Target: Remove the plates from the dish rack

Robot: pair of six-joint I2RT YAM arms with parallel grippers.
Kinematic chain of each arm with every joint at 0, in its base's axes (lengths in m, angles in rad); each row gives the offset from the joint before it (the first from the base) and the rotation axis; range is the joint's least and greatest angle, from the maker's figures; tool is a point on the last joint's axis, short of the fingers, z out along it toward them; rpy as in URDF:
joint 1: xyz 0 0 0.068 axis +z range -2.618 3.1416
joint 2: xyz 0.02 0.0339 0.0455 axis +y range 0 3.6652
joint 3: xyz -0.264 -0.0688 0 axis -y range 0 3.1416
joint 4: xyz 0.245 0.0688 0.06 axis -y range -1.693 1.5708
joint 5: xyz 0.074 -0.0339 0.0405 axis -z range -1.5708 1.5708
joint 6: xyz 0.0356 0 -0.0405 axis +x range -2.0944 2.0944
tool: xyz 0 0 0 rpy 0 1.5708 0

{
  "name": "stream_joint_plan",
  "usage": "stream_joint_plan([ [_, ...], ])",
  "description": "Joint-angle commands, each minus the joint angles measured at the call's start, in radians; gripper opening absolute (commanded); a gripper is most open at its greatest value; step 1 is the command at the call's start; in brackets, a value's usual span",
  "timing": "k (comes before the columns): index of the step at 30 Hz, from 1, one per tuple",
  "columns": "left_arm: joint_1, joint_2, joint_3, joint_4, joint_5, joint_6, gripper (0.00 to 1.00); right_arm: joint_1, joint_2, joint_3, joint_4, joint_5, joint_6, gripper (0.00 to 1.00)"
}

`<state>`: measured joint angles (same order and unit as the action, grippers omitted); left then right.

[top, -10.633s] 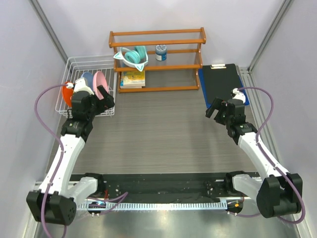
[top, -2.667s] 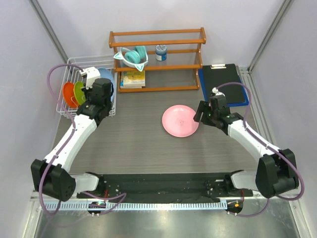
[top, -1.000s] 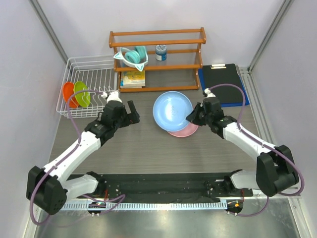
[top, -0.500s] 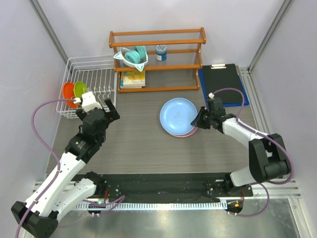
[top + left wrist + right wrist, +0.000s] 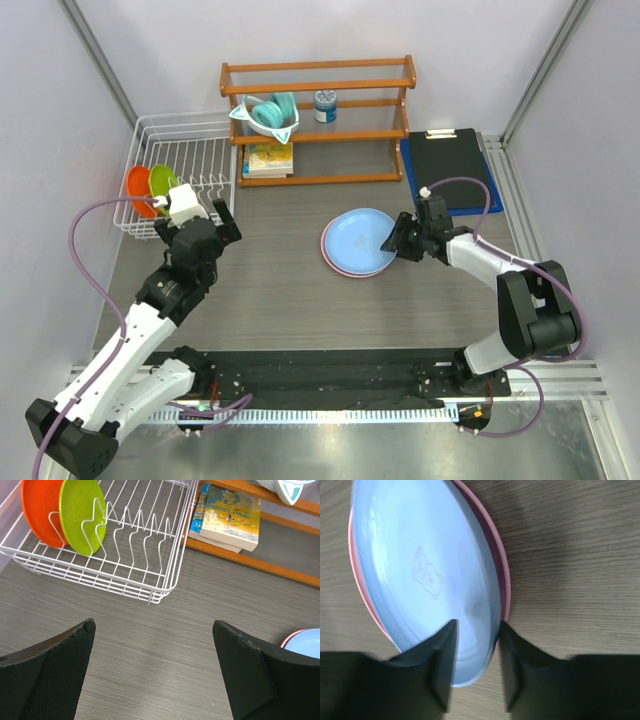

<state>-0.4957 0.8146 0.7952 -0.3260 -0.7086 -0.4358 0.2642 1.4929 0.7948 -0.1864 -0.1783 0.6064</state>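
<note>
The light blue plate (image 5: 355,240) lies flat on the pink plate (image 5: 328,254) at mid-table. My right gripper (image 5: 393,243) is at its right rim, jaws parted; the rim (image 5: 492,605) sits loosely between the fingers, and the pink plate (image 5: 498,555) shows beneath the blue one (image 5: 415,555). The orange plate (image 5: 138,188) and lime green plate (image 5: 163,185) stand upright at the left end of the white dish rack (image 5: 180,135). My left gripper (image 5: 222,222) hovers open and empty over the table just in front of the rack (image 5: 150,587), facing the orange (image 5: 37,510) and green (image 5: 80,515) plates.
A wooden shelf (image 5: 320,100) at the back holds a teal eared bowl (image 5: 268,112), a small can (image 5: 325,105) and books (image 5: 268,158). A blue clipboard (image 5: 448,170) lies at the back right, close behind my right arm.
The blue plate went from tilted up to lying flat on the pink plate. My right jaws have parted from its rim. My left arm swung back toward the rack.
</note>
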Motion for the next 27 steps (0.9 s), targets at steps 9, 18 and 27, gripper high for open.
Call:
stream_joint_plan([
  [9, 0.000, 0.106, 0.087, 0.045, -0.147, 0.048, 1.00, -0.002, -0.114, 0.106, -0.136, 0.063, -0.095, 0.61],
  [18, 0.135, 0.260, 0.165, 0.087, -0.221, 0.140, 0.99, -0.002, -0.232, 0.072, -0.154, 0.151, -0.109, 0.61],
  [27, 0.459, 0.521, 0.260, 0.185, -0.052, 0.124, 1.00, -0.003, -0.157, 0.080, -0.124, 0.126, -0.128, 0.61],
])
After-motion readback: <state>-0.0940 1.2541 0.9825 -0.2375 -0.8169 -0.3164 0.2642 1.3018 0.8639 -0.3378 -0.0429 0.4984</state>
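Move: The green plate stands on edge in the dish rack, about 12 cm ahead of the open left hand, 12 cm to its left and 14 cm lower; the orange plate is some 5 cm left of it and level with it. The rack's middle is roughly 17 cm ahead of that hand, 9 cm left and 18 cm down. From the right hand, astride its right rim, the blue plate's middle lies about 7 cm left and 2 cm lower, with the pink plate just under it. Swing the left gripper towards the green plate: ease it forward first, then sweep it faster to the left, about 12 cm left and 6 cm forward in all, turning it some 25 degrees counter-clockwise, tipping it a little down and keeping its fingers wide. Meanwhile open the right fingers further, come free of the blue plate's rim and lift straight up before drifting slightly right. ##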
